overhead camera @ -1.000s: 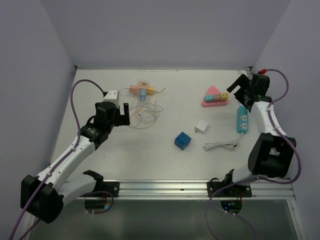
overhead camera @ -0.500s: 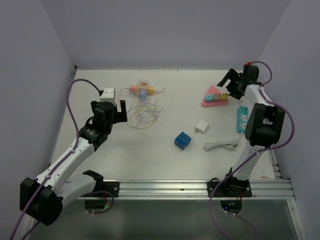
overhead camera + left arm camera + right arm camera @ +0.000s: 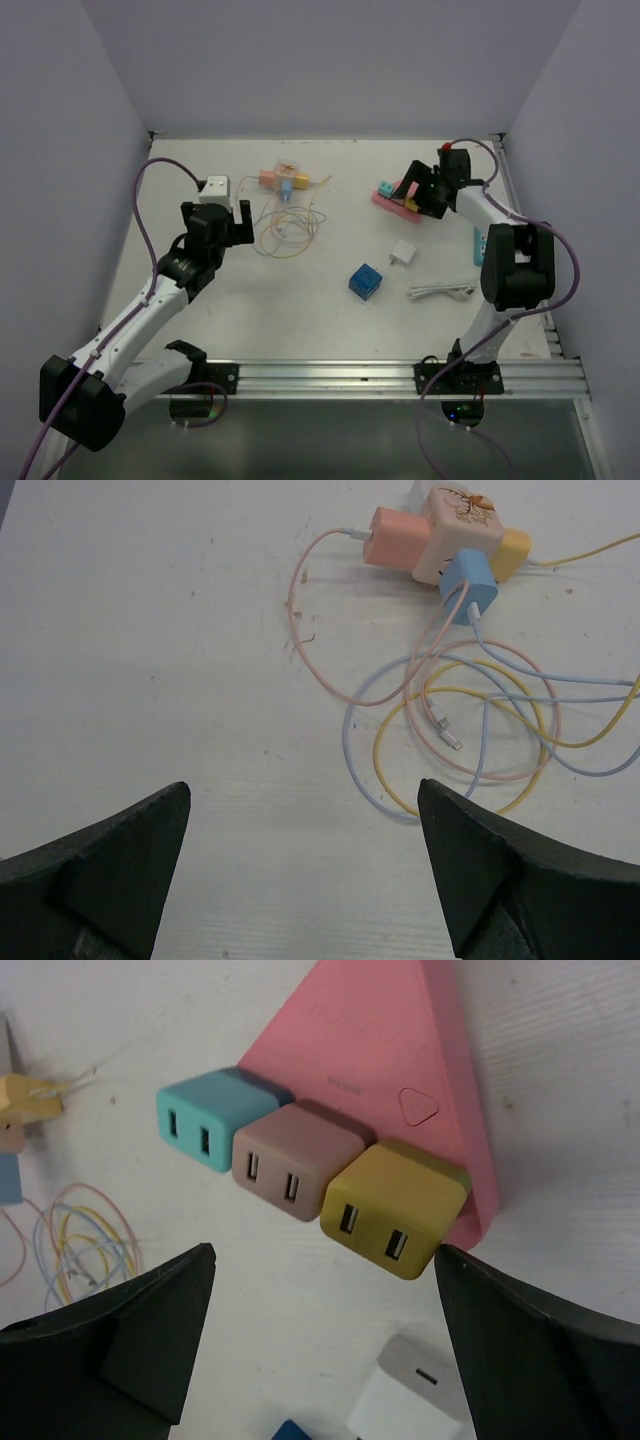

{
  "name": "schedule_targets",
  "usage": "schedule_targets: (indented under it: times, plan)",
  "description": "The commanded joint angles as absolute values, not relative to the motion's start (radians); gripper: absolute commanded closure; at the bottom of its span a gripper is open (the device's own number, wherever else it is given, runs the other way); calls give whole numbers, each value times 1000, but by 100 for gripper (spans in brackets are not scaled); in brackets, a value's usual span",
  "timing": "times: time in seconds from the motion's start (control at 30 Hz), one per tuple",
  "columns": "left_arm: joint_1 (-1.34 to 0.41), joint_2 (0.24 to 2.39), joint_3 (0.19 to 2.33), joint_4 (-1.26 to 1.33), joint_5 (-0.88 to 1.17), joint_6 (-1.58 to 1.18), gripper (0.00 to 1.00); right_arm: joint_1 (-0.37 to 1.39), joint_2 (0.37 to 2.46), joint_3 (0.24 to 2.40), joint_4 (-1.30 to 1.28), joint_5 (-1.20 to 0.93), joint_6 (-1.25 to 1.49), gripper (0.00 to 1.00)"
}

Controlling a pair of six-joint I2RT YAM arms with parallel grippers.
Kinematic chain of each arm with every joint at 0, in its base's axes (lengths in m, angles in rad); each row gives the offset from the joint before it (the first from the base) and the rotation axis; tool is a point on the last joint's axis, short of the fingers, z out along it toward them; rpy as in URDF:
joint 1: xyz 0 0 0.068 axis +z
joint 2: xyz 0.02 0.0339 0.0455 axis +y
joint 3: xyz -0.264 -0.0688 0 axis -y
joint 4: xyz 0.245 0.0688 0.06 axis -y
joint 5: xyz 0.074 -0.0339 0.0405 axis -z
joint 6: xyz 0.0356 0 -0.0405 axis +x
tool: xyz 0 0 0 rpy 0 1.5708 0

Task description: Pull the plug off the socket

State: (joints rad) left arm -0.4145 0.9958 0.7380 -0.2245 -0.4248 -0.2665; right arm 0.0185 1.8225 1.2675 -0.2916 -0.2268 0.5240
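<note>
A pink triangular socket (image 3: 380, 1050) lies flat on the table with a teal plug (image 3: 205, 1120), a mauve plug (image 3: 295, 1160) and a yellow plug (image 3: 395, 1210) stuck in one side. My right gripper (image 3: 322, 1252) hovers open just in front of these plugs, its right finger touching the yellow one; in the top view it (image 3: 420, 190) covers most of the socket (image 3: 390, 197). A cream cube socket (image 3: 455, 530) carries a pink plug (image 3: 395, 538), a blue plug (image 3: 468, 585) and a yellow plug (image 3: 512, 552). My left gripper (image 3: 303, 785) stands open and empty, short of it.
Coiled pink, blue and yellow cables (image 3: 480, 720) lie between the left gripper and the cube socket. A white charger (image 3: 403, 253), a blue cube (image 3: 365, 281), a white cable (image 3: 440, 292) and a teal power strip (image 3: 480, 243) lie near the right arm.
My right arm has swung left from the back right corner to over the pink socket, which now shows a little farther left. The left gripper shifted slightly up-left, then held still.
</note>
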Motion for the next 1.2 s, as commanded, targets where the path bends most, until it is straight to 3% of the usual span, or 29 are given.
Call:
schedule_targets:
  times: [0.0,0.2,0.37,0.57,1.03,1.17]
  plan:
    - [-408,986,736,-167,-445,-249,1,107,1740,1255,-264,-248,551,5]
    - [-408,997,735,-172,-456,-247,1,167,1680,1256,-273,-307,528,5]
    - [-408,1015,738,-172,-453,-247,1,161,1638,1290,-347,-236,453,5]
    - [-408,1026,738,-175,-462,-245,1,34,1654,1212,-229,-326,538,7]
    - [-408,1038,726,-176,-472,-244,1,-86,1956,1292,-5,-506,571,23]
    - [-408,1057,727,-176,-468,-244,1,-95,2019,1282,116,-560,624,34]
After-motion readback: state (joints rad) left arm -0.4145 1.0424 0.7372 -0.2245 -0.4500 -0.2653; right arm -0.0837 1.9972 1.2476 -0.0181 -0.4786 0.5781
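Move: The pink tray lies just under the right hand, its middle about 5 cm ahead and some 4 cm below. Its yellow block is 1 cm ahead and 2 cm to the right, close by the right finger, and its teal block 5 cm ahead and 4 cm to the left. The white adapter sits about 10 cm back and 1 cm right. From the left hand the tray is some 37 cm right and 15 cm ahead. Sweep the right gripper on to the left about 8 cm, rising off the yellow block's side, then swing it back right over the tray. Push forward and drop nearly 10 cm so the open fingers come down astride the tray's right-hand pink part, left finger by the blocks. Roll the hand's left side up about 10 degrees and narrow the fingers partway. ##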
